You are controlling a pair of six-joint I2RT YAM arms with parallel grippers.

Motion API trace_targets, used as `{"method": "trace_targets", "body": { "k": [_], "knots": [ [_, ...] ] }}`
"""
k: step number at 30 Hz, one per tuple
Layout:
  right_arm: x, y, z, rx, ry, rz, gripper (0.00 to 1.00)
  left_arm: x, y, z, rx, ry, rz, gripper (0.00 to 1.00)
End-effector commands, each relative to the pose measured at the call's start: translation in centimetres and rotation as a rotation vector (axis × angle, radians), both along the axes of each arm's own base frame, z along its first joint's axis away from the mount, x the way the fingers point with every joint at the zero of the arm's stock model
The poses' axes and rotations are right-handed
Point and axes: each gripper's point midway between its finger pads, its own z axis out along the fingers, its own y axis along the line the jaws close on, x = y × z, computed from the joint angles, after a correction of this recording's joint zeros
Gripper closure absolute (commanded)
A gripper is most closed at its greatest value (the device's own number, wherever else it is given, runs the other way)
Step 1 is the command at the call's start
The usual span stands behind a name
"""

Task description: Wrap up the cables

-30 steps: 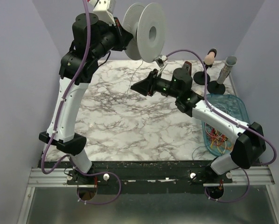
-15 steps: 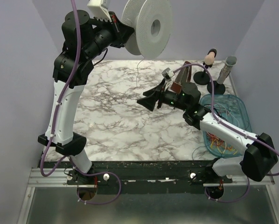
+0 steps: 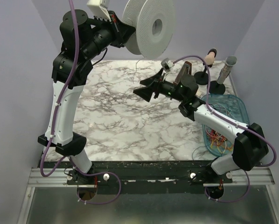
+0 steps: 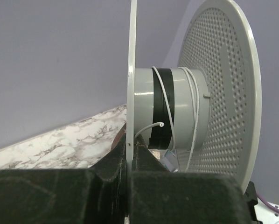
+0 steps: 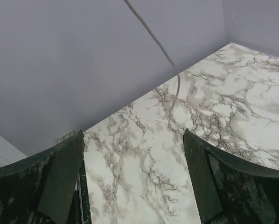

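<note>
A white perforated spool (image 3: 149, 27) hangs high above the back of the table, and my left gripper (image 4: 129, 145) is shut on the rim of one of its flanges (image 4: 131, 70). A thin pale cable (image 4: 170, 107) is wound a few turns round the grey hub; its loose tail (image 3: 137, 70) dangles toward the marble. My right gripper (image 3: 147, 85) hovers below and right of the spool, open, nothing between its fingers (image 5: 60, 179). In the right wrist view the hanging cable (image 5: 170, 60) is ahead of the jaws, not touching them. A tangle of red, orange and yellow cables (image 3: 218, 137) lies in the blue bin (image 3: 240, 108).
Two black stands stand at the back right, one with a pinkish-tipped rod (image 3: 209, 58), one with a grey cylinder (image 3: 227, 67). A brown piece (image 3: 184, 71) sits behind the right wrist. Purple walls close in the marble table (image 3: 116, 121).
My right gripper has opened wide and shifted slightly. The left arm has lifted the spool slightly higher, and the cable tail still hangs free.
</note>
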Motion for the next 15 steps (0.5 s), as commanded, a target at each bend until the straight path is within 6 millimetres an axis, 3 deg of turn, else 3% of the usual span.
{"method": "trace_targets", "body": {
  "k": [1,10,13,15],
  "knots": [
    [0.7,1.2,1.3,0.034,-0.012,0.029,0.09,-2.1,0.1,3.9,-0.058,-0.118,-0.039,1.00],
    [2.6,2.6,0.6,0.042,0.028,0.028,0.21,-2.2,0.0,4.1,-0.060,-0.124,-0.046,1.00],
    [2.3,3.0,0.4,0.044,0.031,0.061,0.39,-2.2,0.0,4.1,-0.059,-0.124,-0.048,1.00],
    [2.2,3.2,0.3,0.050,0.041,0.076,0.60,-2.2,0.0,4.1,-0.060,-0.126,-0.049,1.00]
  ]
}}
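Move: The loose cable end hangs just off the open right fingers, about 4 cm ahead and 3 cm to their left, roughly level with them. The spool is some 27 cm above this hand, about 6 cm farther out and 2 cm to its right; the metronome stands about 20 cm ahead, 18 cm to the right and 25 cm below. From the left hand, which grips the spool's rim, the cable end is about 24 cm below, 2 cm ahead and 4 cm to the right. Bring the right gripper forward and to the left towards the hanging cable end, about 3.5 cm in all and sinking about 1 cm, easing off as it gets there. Begin closing the wide-open fingers around the cable, down to roughly half open. Keep the left hand still, holding the spool by its rim. ##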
